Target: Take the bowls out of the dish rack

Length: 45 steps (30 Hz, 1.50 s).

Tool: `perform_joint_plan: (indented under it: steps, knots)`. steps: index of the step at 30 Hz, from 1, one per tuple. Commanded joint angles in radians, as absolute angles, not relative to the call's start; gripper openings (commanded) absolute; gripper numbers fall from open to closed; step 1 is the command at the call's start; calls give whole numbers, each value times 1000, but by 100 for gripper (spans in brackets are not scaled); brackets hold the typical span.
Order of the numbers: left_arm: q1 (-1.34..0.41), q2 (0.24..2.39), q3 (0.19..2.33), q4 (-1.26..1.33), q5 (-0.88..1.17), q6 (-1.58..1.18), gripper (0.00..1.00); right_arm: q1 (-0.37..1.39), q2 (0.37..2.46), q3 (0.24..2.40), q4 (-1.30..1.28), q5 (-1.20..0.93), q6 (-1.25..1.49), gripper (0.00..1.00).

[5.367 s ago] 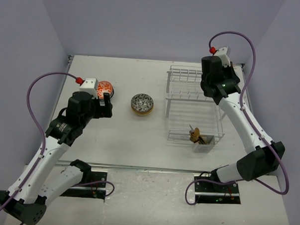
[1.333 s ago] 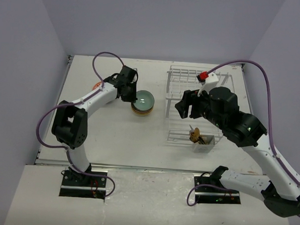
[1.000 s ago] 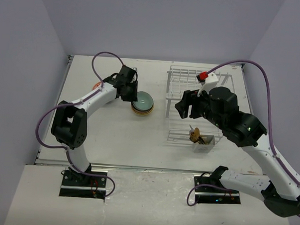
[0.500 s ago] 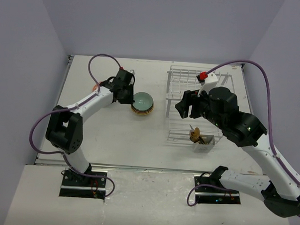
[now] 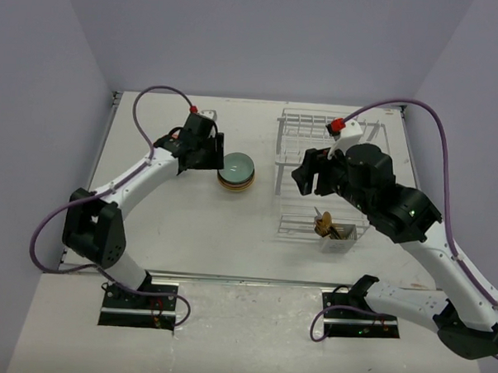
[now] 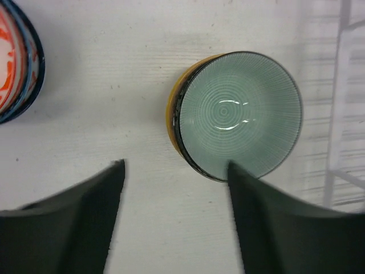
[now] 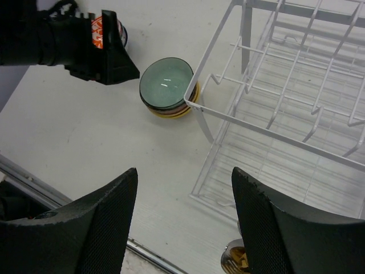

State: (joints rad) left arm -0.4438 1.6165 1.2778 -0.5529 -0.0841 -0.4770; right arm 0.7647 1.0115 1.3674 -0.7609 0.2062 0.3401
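Note:
A pale teal bowl [image 5: 236,170] [image 6: 238,114] [image 7: 166,83] lies on top of a small stack with a yellow bowl under it, on the table left of the dish rack [image 5: 305,123] [image 7: 256,127]. A red-orange bowl [image 6: 14,60] nested in a blue one sits further left. My left gripper [image 5: 214,162] [image 6: 175,165] hangs open and empty just left of the stack. One of its fingertips overlaps the teal rim in the left wrist view. My right gripper [image 5: 305,179] [image 7: 184,171] is open and empty, high over the rack's left edge. No bowl shows in the rack's wires.
A small white caddy [image 5: 336,233] [image 7: 236,260] with brown-handled utensils stands at the rack's near corner. The rack's upright post [image 7: 204,123] rises close to the bowl stack. The table's metal front rail [image 7: 34,177] runs along the near side.
My left gripper has let go of the teal bowl, opened, and drawn back to the left; the bowl stays on the stack. The right arm has moved across and opened its gripper.

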Motion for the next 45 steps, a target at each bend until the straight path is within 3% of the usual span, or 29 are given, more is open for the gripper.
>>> perform_joint_plan:
  steps: [1, 2, 4, 5, 7, 8, 11, 21, 26, 35, 45]
  knots:
    - [-434, 1447, 1295, -580, -182, -485, 85, 764, 1005, 1385, -736, 294, 348, 68]
    - [-434, 1416, 1301, -589, -205, -486, 100, 764, 994, 1385, -736, 332, 354, 68]
    - [-434, 1323, 1299, -620, -274, -489, 100, 764, 950, 1388, -744, 380, 376, 70]
    - [-434, 1287, 1293, -632, -313, -498, 100, 764, 930, 1388, -758, 441, 382, 82]
    - [-434, 1171, 1272, -659, -418, -503, 100, 764, 861, 1382, -772, 507, 390, 97]
    - [-434, 1126, 1241, -663, -454, -503, 100, 764, 836, 1375, -778, 555, 385, 99]
    - [-434, 981, 1195, -706, -580, -506, 100, 764, 737, 1336, -776, 604, 339, 99]
    - [-434, 642, 1030, -721, -695, -381, 100, 764, 459, 1164, -841, 683, 315, 99]
    - [-436, 566, 963, -710, -739, -350, 100, 764, 425, 1108, -864, 744, 307, 99]
    - [-436, 384, 804, -574, -615, -264, 100, 764, 402, 988, -799, 716, 313, 99]
    - [-436, 405, 782, -601, -606, -293, 100, 764, 374, 940, -790, 755, 333, 99]
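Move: The green bowl, on top of its stack, lies about 7 cm right and 3 cm ahead of the left hand, its middle some 7 cm lower. The orange bowl's stack stands about 13 cm to the left hand's left and 9 cm farther out. From the empty right hand, the green bowl is some 16 cm left, 17 ahead and 27 below; the dish rack's middle about 14 cm right and 15 ahead, and the utensil holder 14 right and 2 back, far below. Bring the left gripper up and away from the green bowl, opening its half-open fingers wide; swing it back and left about 18 cm each way as it climbs some 20 cm, tilt the fingers up about 40 degrees, then settle a little lower. Meanwhile sweep the right gripper right and slightly back, away from the bowls, rising then sinking to just below its starting height, turning clockwise and opening wide. ##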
